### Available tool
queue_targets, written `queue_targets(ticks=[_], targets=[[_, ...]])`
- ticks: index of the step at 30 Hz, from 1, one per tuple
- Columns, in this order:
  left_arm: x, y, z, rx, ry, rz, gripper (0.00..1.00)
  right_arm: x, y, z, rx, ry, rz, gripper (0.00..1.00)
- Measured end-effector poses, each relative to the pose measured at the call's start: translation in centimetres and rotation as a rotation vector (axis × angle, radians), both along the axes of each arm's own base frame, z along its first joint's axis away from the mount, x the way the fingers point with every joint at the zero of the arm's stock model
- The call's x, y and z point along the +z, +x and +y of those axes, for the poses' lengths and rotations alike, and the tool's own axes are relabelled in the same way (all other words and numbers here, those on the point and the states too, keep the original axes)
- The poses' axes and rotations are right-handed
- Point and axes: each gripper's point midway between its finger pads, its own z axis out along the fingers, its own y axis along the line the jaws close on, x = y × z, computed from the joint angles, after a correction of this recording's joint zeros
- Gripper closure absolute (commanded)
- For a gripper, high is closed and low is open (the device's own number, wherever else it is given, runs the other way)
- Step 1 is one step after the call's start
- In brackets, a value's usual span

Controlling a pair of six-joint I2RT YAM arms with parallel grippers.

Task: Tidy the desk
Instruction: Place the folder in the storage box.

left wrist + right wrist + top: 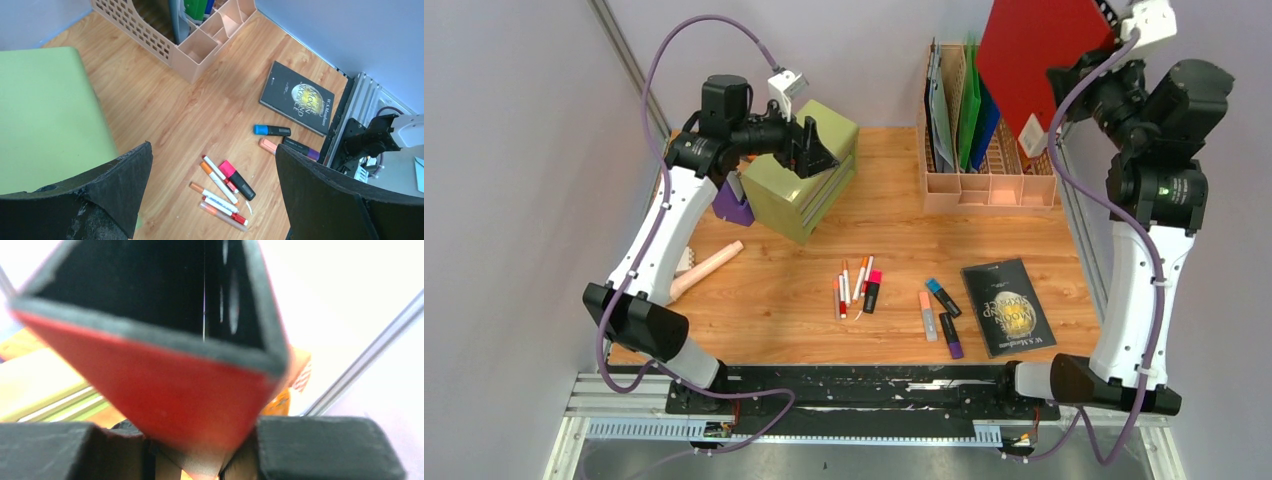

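Observation:
The wooden desk (774,300) holds several loose markers (852,285), a pink highlighter (872,290), a peach one (927,315), a blue one (943,297), a purple one (951,335) and a black book (1008,306). My left gripper (817,150) is open and empty, raised beside the olive-green drawer chest (809,190). In the left wrist view the left gripper (212,146) has its jaws wide apart above the markers (222,197). My right gripper (1079,78) is shut on a red folder (1039,55), held high over the peach file rack (989,190). The folder (165,390) fills the right wrist view above the right gripper (200,462).
The file rack at the back right holds green and blue folders (972,110). A purple object (732,207) sits left of the chest. A pale pink tube (707,270) lies at the left edge. A metal rail (824,385) runs along the near edge.

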Motion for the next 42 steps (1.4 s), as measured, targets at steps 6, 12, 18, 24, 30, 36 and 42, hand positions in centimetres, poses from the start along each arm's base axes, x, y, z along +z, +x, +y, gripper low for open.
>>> queue_targets(ticks=[6,12,18,24,30,36,42], targets=[[-0.2,0.1,0.1,0.008,0.005,-0.007,0.0,4.8,2.0,-3.0,-0.147,0.004,-0.13,1.0],[-0.8,0.2,0.1,0.011,0.009,0.002,0.0,3.6,5.7,-5.8,-0.266,0.016,-0.12,1.0],[-0.6,0.3,0.1,0.011,0.005,-0.007,0.0,0.6,9.1,-7.5,-0.335,0.022,-0.075,1.0],[-0.7,0.5,0.0,0.013,0.0,-0.005,0.0,-3.2,12.1,-8.4,-0.36,0.024,-0.041,1.0],[-1.0,0.4,0.0,0.015,0.001,0.006,0.0,-8.2,14.6,-8.6,-0.354,0.039,0.02,1.0],[-1.0,0.5,0.0,0.017,-0.004,0.006,0.0,-12.2,17.0,-8.7,-0.343,0.071,0.06,1.0],[-1.2,0.6,-0.1,0.019,-0.007,0.014,0.0,-14.4,18.8,-8.6,-0.331,0.103,0.054,1.0]])
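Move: The right hand, high up with the red folder, faces its free slot in the storage box about 23 cm ahead, 8 cm to the right and some 38 cm below. The blue folders stand some 6 cm left of that slot, the green ones about 11 cm left of it, and the yellow book roughly 6 cm right of it and 3 cm nearer. From the left hand the slot lies about 23 cm ahead, 45 cm right and 23 cm lower. Still pinching the red folder by its near edge, the right hand lifts it about 5 cm while swinging right, then carries it forward and down, some 19 cm from the top of that arc, towards the slot between the blue folders and the yellow book. The wrist turns about 20 degrees clockwise early on; the grip stays shut on the folder. ##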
